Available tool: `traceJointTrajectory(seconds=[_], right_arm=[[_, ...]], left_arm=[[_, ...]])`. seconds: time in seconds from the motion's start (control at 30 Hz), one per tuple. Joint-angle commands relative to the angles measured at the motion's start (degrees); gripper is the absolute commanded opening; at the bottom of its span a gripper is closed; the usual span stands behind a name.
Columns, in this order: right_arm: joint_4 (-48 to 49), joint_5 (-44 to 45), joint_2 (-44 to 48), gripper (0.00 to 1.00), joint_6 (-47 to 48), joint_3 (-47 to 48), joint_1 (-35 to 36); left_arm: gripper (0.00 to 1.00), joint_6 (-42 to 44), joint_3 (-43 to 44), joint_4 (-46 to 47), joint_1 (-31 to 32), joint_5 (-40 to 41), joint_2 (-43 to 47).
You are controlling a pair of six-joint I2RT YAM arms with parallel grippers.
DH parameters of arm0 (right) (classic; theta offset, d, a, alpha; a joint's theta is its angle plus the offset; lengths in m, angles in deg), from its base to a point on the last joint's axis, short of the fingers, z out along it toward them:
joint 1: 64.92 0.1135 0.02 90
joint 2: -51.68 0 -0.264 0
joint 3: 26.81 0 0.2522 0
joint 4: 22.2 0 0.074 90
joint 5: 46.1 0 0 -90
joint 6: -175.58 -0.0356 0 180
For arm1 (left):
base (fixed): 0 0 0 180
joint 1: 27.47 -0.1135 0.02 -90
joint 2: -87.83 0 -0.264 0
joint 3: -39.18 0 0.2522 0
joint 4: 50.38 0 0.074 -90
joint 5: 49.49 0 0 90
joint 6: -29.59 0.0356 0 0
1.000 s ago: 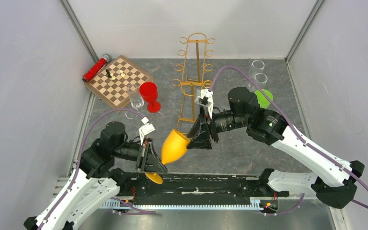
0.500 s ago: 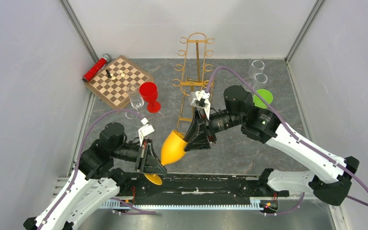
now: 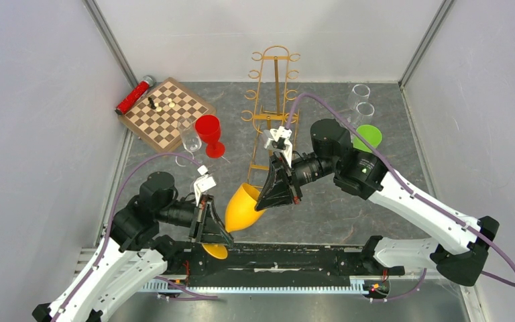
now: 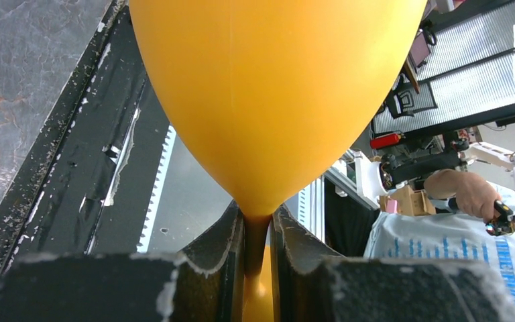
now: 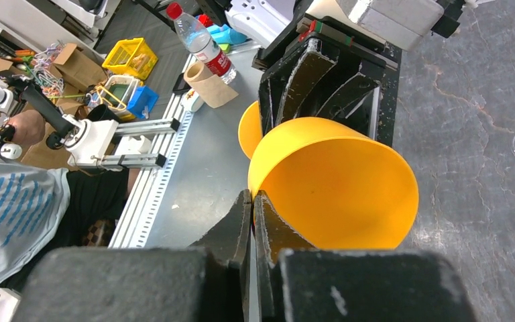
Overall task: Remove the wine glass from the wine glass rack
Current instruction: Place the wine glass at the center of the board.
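The wine glass (image 3: 243,206) is orange-yellow and lies tilted in the air near the front edge, off the wine glass rack (image 3: 273,100), which stands as a gold wire stand at the back. My left gripper (image 3: 214,231) is shut on its thin stem; in the left wrist view the stem runs between the fingers (image 4: 228,235) under the wine glass's bowl (image 4: 268,87). My right gripper (image 3: 265,198) is shut on the bowl's rim. In the right wrist view its jaws (image 5: 252,198) pinch the near-left edge of the wine glass's open mouth (image 5: 338,188), one finger inside and one outside.
A chessboard (image 3: 167,112) and a red cylinder (image 3: 134,95) lie at the back left. A red goblet (image 3: 208,131) and a clear glass (image 3: 190,141) stand beside them. Two clear glasses (image 3: 361,100) and a green cup (image 3: 367,137) stand at the back right.
My right gripper has closed from open onto the rim of the glass, its arm shifting a little to the left. The left arm and the glass have barely moved.
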Motion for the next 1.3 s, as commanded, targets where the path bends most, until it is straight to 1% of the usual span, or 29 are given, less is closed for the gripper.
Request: traceJointTrajectory(seconds=[0.0, 0.03, 0.17, 0.3, 0.37, 0.43, 0.5, 0.6, 0.77, 0.87, 0.93, 1.1, 1.27], right_arm=[[3.79, -2.54, 1.34, 0.00, -0.23, -0.18, -0.06], [3.74, -2.58, 1.41, 0.00, -0.16, -0.30, -0.02], [3.50, -2.68, 2.02, 0.00, 0.05, -0.77, 0.16], [2.11, -2.46, 2.69, 0.00, 1.04, -0.88, 0.16], [0.88, -2.06, 3.17, 0.00, 1.93, -0.71, 0.16], [-0.87, -1.71, 3.81, 0.00, 3.19, -0.57, 0.16], [-4.05, -0.82, 4.41, 0.00, 5.28, -0.23, 0.16], [-11.92, 2.88, 4.76, 0.00, 10.42, 0.87, 0.16], [-16.79, 6.67, 7.48, 0.00, 13.30, -0.96, 0.16], [-20.42, 9.66, 8.79, 0.00, 15.37, -0.78, 0.16], [-23.64, 13.22, 9.25, 0.00, 16.54, -0.08, 0.20], [-28.77, 26.81, 10.68, 0.00, 16.97, 0.36, 0.18], [-33.29, 44.23, 11.45, 0.00, 14.35, 0.59, -0.03]], left_arm=[[0.16, 3.11, 1.54, -1.58, 0.12, 2.45, -0.67], [0.21, 3.24, 1.61, -1.83, 0.11, 2.74, -0.81], [0.38, 4.06, 2.55, -2.77, 0.11, 3.61, -1.64], [0.48, 4.83, 3.45, -3.77, 0.11, 4.72, -2.34], [0.56, 5.32, 4.04, -4.37, 0.11, 5.77, -2.53], [0.59, 5.60, 4.79, -4.91, 0.11, 6.72, -2.83], [0.60, 5.85, 5.72, -5.34, 0.11, 8.25, -3.15], [0.62, 5.98, 6.90, -5.34, 0.11, 9.96, -3.52], [0.64, 5.74, 8.59, -4.60, 0.11, 12.37, -4.56], [0.64, 5.62, 9.43, -4.47, 0.11, 15.28, -5.31], [0.65, 5.46, 9.37, -4.49, 0.11, 18.09, -5.91], [0.65, 5.33, 8.49, -3.99, 0.12, 21.84, -7.63], [0.65, 5.72, 7.83, -2.73, 0.13, 22.59, -8.63]])
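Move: The yellow wine glass's stem is already between the left fingers, its middle about 3 cm ahead, 2 cm right and 4 cm above that hand. The right fingers already pinch its rim. From the right hand, the open middle of the table lies roughly 7 cm ahead, 7 cm right and 28 cm below, with the rack some 27 cm ahead and level sideways, and the green glass about 27 cm ahead, 30 cm right. The left fingers open and let go of the yellow glass's stem while the right fingers keep their pinch on its rim. The right hand almost holds still at first, then carries the glass right and down, about 7 cm each, curving forward late as its fingers tip downward and it turns clockwise some 20 degrees. The emptied left hand travels forward about 7 cm, turning counter-clockwise. ##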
